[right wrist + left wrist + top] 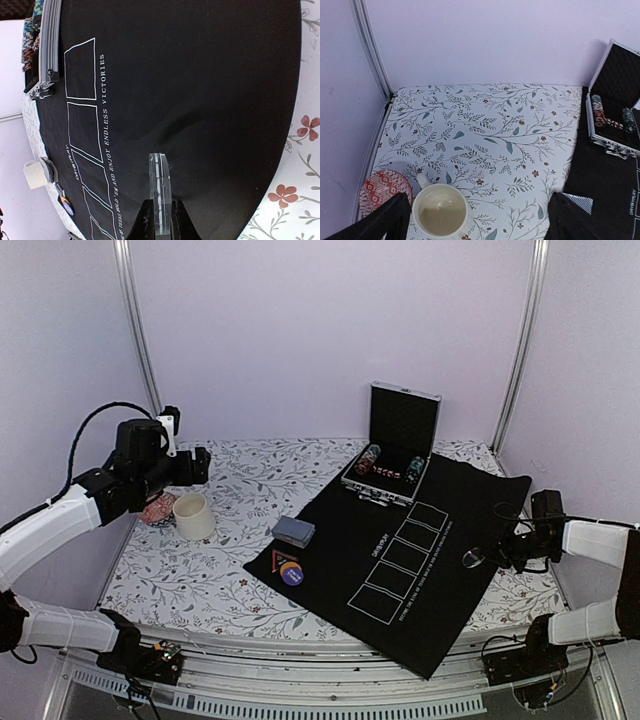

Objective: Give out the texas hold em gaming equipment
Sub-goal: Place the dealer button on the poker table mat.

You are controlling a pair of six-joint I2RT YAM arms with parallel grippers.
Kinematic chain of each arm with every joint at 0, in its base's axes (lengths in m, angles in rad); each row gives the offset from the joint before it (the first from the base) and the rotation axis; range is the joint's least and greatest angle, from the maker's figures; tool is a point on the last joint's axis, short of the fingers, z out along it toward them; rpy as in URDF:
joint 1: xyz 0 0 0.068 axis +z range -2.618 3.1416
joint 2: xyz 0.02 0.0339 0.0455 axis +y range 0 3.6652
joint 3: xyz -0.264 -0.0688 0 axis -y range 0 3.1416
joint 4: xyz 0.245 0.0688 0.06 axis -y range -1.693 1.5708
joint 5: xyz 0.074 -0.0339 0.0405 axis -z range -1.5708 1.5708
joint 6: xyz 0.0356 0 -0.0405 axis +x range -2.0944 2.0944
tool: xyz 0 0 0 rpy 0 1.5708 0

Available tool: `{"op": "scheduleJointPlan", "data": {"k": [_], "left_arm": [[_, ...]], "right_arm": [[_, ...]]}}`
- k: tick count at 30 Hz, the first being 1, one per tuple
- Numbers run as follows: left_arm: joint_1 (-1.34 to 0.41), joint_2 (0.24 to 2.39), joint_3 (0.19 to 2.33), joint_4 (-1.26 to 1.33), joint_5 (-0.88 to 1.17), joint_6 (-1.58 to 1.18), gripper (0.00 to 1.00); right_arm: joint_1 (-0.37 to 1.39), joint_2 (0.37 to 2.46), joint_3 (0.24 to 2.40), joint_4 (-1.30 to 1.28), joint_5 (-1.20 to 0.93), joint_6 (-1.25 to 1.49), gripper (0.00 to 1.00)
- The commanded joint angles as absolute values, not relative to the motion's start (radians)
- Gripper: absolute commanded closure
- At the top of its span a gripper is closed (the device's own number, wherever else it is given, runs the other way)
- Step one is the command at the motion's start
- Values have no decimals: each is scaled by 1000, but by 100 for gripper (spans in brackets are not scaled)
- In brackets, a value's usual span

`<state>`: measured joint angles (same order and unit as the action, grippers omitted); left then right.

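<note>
My right gripper (pixel 160 205) is shut on a clear, thick round disc (pixel 160 190), held edge-on just above the black mat (pixel 200 100). The top view shows this disc (pixel 472 558) at the mat's right side. A grey-blue card deck (pixel 293 531) lies at the mat's left corner, with orange and purple-blue button discs (pixel 290 570) just in front of it. Striped poker chips (pixel 385 465) sit in rows in the open metal case (pixel 403 420). My left gripper (pixel 477 225) hangs open above the cream cup (pixel 440 210), holding nothing.
White card outlines (pixel 400 560) run in a row down the mat. A red patterned round object (pixel 382 190) lies left of the cup by the table's left edge. The flowered tablecloth (pixel 485 130) stretches to the back wall.
</note>
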<state>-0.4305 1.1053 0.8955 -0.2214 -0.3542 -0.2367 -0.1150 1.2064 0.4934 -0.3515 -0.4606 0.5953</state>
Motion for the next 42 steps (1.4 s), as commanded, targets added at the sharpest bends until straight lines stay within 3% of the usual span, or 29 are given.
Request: {"op": "scheduleJointPlan", "data": {"k": [1, 9, 12, 13, 15, 25, 31, 39, 42], "left_arm": [[-415, 1096, 885, -200, -342, -233, 2], [-411, 1093, 885, -199, -336, -235, 2], [-408, 1090, 885, -198, -336, -235, 2], [-407, 1089, 885, -199, -335, -235, 2], [-407, 1090, 884, -199, -332, -235, 2], [-401, 1090, 878, -191, -321, -236, 2], [-401, 1123, 887, -186, -226, -193, 2], [-441, 1152, 878, -196, 160, -150, 2], [-554, 1167, 862, -231, 151, -116, 2]], "right_arm": [[-137, 1181, 471, -379, -385, 593, 98], [-173, 1137, 461, -409, -362, 592, 95], [-182, 1135, 459, -417, -348, 589, 83], [-184, 1131, 460, -423, -342, 589, 72], [-188, 1114, 472, -432, -320, 592, 61], [-174, 1047, 676, -565, -226, 535, 37], [105, 1091, 804, -564, -111, 544, 34], [433, 1350, 994, -529, -117, 396, 31], [506, 1405, 1033, -495, -147, 348, 23]]}}
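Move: The right gripper, nearly shut, still holds the dealer button by its edge just above the mat's right side. Its resting spot lies almost under this hand, level with it, about 1 cm right and 3 cm down. From the hand, the printed slogan is some 12 cm straight left, the far card box 14 cm ahead and 14 cm left, and the chip case about 25 cm ahead and 25 cm left. From the left hand the spot lies roughly 60 cm right, 8 cm back and 25 cm down. Ease the right gripper about 4 cm to the right, low over the mat, tilting to lay the dealer button down, and open the fingers to let go of it. Then lift about 10 cm and swing left and somewhat forward over the mat towards the chip case, turning counter-clockwise. Late on, swing the open left gripper 7 cm right, turning clockwise about 20 degrees. ##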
